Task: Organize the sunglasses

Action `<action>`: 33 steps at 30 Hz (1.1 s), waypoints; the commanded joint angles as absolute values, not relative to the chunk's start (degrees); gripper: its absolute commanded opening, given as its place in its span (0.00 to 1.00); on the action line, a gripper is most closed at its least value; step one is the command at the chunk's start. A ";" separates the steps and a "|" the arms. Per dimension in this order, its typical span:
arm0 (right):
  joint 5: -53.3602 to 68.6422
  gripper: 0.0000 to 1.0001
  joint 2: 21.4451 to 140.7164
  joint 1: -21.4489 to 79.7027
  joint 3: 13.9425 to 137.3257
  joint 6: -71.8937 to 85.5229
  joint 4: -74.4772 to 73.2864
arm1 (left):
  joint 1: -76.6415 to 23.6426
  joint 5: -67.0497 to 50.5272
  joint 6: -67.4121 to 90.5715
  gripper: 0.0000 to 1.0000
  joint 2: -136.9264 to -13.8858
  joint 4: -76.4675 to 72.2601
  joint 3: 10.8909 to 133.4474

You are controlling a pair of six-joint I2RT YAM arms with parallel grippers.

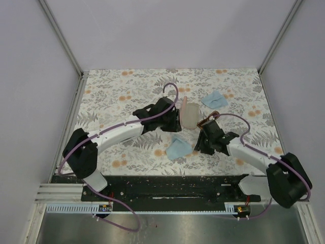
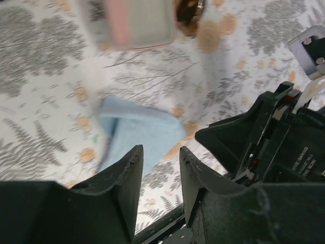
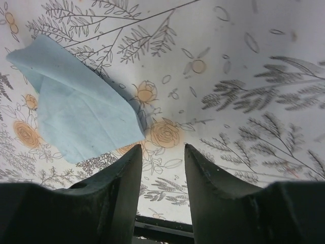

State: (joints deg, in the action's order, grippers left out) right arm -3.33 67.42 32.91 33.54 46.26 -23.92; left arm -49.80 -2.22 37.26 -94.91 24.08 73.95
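The reddish-brown sunglasses lie on the floral table just right of the pink oblong case. In the left wrist view they show as a glossy brown bit beside the blurred case. My left gripper hangs raised just left of the case, and its jaws are open with nothing between them. My right gripper is just near of the sunglasses, also open and empty, over bare tablecloth.
One blue cloth lies between the two grippers, also in the left wrist view. Another blue cloth lies behind the sunglasses. A blue cloth shows left of the right fingers. The right arm crowds the left wrist view.
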 commanded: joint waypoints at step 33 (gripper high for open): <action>11.78 0.06 79.10 33.40 37.53 40.08 -16.26 | -52.91 -4.40 44.74 0.35 -95.53 21.97 51.68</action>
State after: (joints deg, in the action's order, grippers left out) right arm 10.35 81.34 32.97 38.13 39.55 -16.60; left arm -52.45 -5.82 44.05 -92.49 21.56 49.69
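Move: The light-blue cloth is the aim of both hands: from the right gripper its middle lies about 10 cm left, 1 cm ahead and 4 cm below, and from the left gripper about 5 cm back, 3 cm left and 14 cm below. From the right gripper, the sunglasses lie some 14 cm ahead and 3 cm right, and the open pink case about 17 cm ahead and 6 cm left, both slightly below. Ease the right gripper about 5 cm left and a little down onto the cloth's right corner, turning some 13 degrees counter-clockwise, then shut its half-open fingers to pinch that corner. Meanwhile bring the left gripper down about 12 cm and back 10 cm, swinging left and then slightly right again, its fingers staying part open and tipping down, to stop low beside the cloth's near-left corner. ##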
